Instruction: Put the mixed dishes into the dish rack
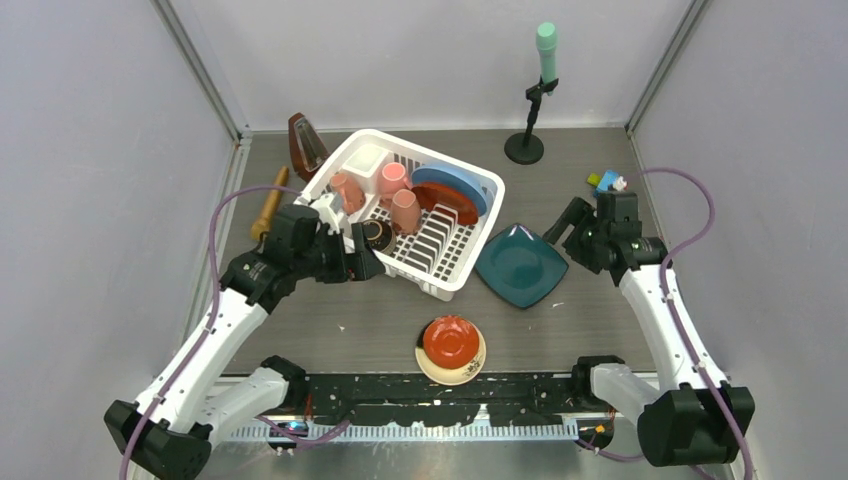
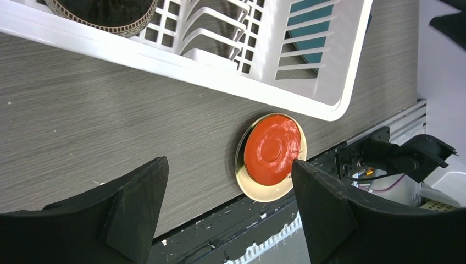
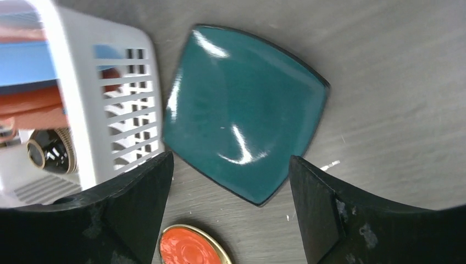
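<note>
The white dish rack (image 1: 455, 265) holds three pink mugs (image 1: 392, 180), a light blue plate (image 1: 455, 183) and the brown bowl (image 1: 378, 236) at its near left corner. The dark teal plate (image 1: 520, 265) lies flat on the table right of the rack. The red saucer (image 1: 450, 340) sits on the cream saucer (image 1: 447, 372) near the front edge. My left gripper (image 1: 362, 262) is open and empty beside the rack's near left side. My right gripper (image 1: 560, 228) is open and empty just right of the teal plate (image 3: 244, 110). The red saucer also shows in the left wrist view (image 2: 272, 148).
A brown metronome (image 1: 305, 145) and a wooden roller (image 1: 268, 203) lie left of the rack. A black stand with a green top (image 1: 535, 100) is at the back. Coloured blocks (image 1: 607, 181) sit behind the right arm. Walls close in both sides.
</note>
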Available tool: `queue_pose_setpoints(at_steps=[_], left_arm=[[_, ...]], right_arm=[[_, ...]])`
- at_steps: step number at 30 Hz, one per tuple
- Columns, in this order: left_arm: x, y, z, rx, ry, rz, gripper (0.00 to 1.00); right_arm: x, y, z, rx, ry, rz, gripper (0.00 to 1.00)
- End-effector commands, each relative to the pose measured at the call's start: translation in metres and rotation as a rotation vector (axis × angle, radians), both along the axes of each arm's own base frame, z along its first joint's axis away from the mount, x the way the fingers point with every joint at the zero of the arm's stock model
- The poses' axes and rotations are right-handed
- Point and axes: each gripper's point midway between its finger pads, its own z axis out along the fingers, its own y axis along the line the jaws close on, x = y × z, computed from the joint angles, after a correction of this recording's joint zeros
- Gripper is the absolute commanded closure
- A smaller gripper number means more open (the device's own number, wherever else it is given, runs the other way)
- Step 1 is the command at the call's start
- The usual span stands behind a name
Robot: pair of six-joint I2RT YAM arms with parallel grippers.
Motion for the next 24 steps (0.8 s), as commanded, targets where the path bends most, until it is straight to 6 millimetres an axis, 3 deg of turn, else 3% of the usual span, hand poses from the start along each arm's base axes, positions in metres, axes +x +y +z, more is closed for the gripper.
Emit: queue_pose_setpoints(at_steps=[1,6,16,24], left_arm=[[0.008,0.002,0.016,0.001,-0.055,0.014,0.14],[0.003,0.006,0.012,0.021,-0.065,-0.005,0.13],[-0.009,0.001,0.004,0.01,-0.072,-0.08,0.12],[-0.01,0.001,0.002,0.019,-0.076,-0.097,0.11]], right_arm=[[-0.001,-0.012,-0.009,0.174,-0.028,-0.182,0.18],[-0.003,-0.032,-0.032,0.205,-0.037,-0.254,0.2],[0.005,-0.054,-0.087,0.316,-0.015,-0.307,0.18],[0.023,-0.057,-0.105,0.391,-0.044,-0.295,0.2]])
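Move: The teal plate lies below my right hand, about 16 cm down, some 5 cm to its left and 3 cm ahead. The dish rack's middle is about 33 cm to my right hand's left and 13 cm ahead. The red bowl on its saucer sits some 21 cm to its left and 17 cm back. From my left hand the plate lies about 37 cm to the right, 5 cm ahead and 20 cm below. I sink my right hand about 12 cm, shifting some 6 cm to the right as I go, to bring it down at the teal plate's right-hand side. It swings back about 2 cm early on and comes forward again. On the way I roll its left side up and turn it clockwise, about 20 degrees each, fingers staying wide open. ##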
